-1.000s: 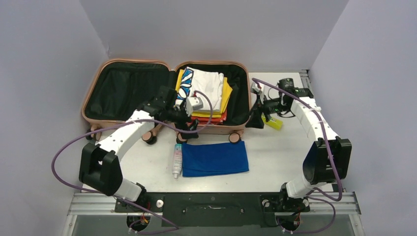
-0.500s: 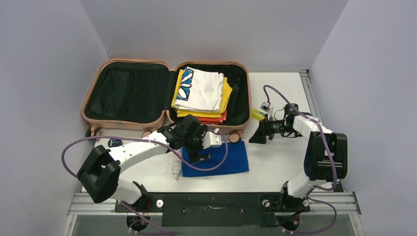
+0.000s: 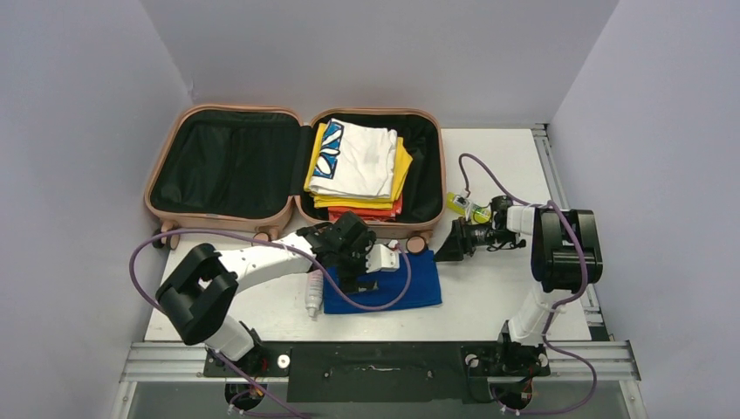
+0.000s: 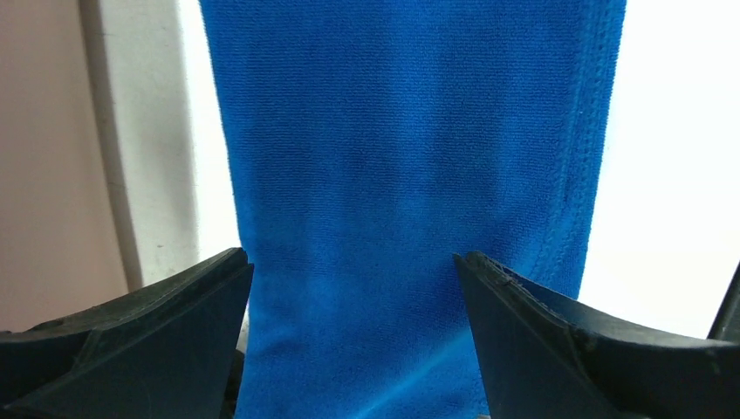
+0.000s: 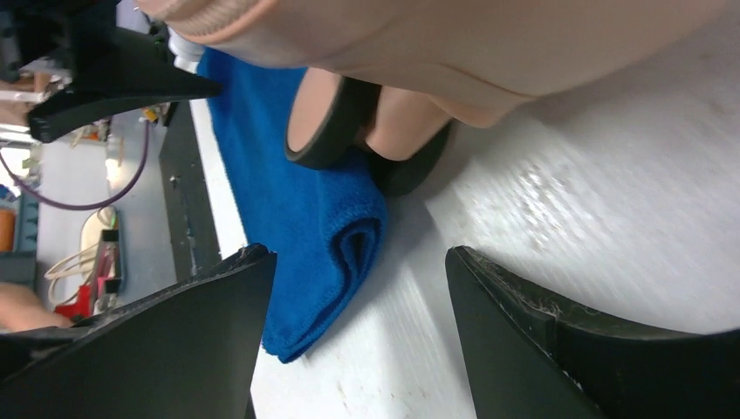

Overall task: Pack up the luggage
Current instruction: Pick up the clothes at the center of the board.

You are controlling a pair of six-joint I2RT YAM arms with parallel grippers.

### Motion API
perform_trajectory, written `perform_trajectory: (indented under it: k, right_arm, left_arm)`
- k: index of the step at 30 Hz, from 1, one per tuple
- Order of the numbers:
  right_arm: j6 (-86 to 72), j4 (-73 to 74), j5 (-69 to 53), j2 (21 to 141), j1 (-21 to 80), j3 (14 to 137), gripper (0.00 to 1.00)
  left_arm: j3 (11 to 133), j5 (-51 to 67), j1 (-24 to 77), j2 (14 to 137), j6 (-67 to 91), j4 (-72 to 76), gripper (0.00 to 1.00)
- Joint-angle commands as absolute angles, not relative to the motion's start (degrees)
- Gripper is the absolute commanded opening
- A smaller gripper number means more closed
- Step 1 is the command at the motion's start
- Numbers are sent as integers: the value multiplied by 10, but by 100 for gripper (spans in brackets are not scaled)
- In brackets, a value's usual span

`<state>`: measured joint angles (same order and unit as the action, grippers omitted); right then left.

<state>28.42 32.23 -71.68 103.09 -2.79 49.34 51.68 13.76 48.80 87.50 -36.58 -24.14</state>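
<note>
The luggage (image 3: 218,218) lies open at the back of the table, its left shell bare black lining. A stack of folded clothes (image 3: 358,161) fills its right shell. In front of it lies a folded blue towel (image 3: 410,281). My left gripper (image 3: 353,281) hovers over the towel's left part, pointing down. Its jaws are open with the blue towel (image 4: 401,175) between the tips of the left gripper (image 4: 349,288). My right gripper (image 3: 442,253) sits low beside the towel's right end, open. In its wrist view the right gripper (image 5: 358,288) faces the towel's folded edge (image 5: 323,236) and a caster wheel (image 5: 327,122).
A white tube (image 3: 314,292) lies left of the towel, close to my left gripper. A small yellow-green item (image 3: 458,203) rests by the luggage's right side. The pink shell (image 4: 44,157) runs close along the left of the left wrist view.
My left gripper came down from the luggage's front edge onto the blue towel. The right arm folded back and lowered its gripper towards the towel's right end.
</note>
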Motion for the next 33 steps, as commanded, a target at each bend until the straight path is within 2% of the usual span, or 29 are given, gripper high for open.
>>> perform_trajectory:
  k: [1,5,8,10,13,17,19,25,33]
  right_arm:
    - [318,334,-740,1066,8,500,73]
    - [354,373,-746,1090,39,520,70]
    - [367,383,-752,1092,40,521,59]
    - [369,383,-753,1087,38,518,48]
    - [344,359,-745,1068,40,505,43]
    - [305,318,-734,1049,41,492,16]
    - [307,317,-735,1042,42,489,7]
    - [379,378,-740,1019,42,499,5]
    - [657,620,-734,994,57,567,5]
  left_arm:
    - [528,155,492,898,-369,-224,91]
    - [535,156,493,913,-366,-229,90]
    - [538,157,493,911,-364,-234,89]
    - [539,159,492,908,-365,-238,89]
    - [548,157,492,907,-365,-246,89]
    - [569,154,489,907,-366,-259,89]
    - [585,155,486,909,-366,-269,89]
    - [638,159,476,912,-377,-305,90]
    - [743,177,474,920,-384,-333,95]
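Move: The blue clothes lie almost under my open left hand, their middle about 2 cm back, 1 cm to the right and 3 cm below. From my right hand that middle is some 12 cm left, 5 cm back and 2 cm lower. The suitcase's right wheel stands 5 cm left of my right hand and 1 cm ahead, and the yellow-green tube 5 cm to its right and 7 cm ahead. The spray bottle lies 12 cm left of my left hand, 4 cm back. I slip my open right fingers about 2 cm left and a little back around the right end of the blue clothes near the far corner, beside the wheel, and pinch it shut, then start drawing back and slightly up, turning a little counter-clockwise. My left hand, staying open, sinks 2 cm over the clothes, pauses, then climbs about 8 cm while going forward and right. ##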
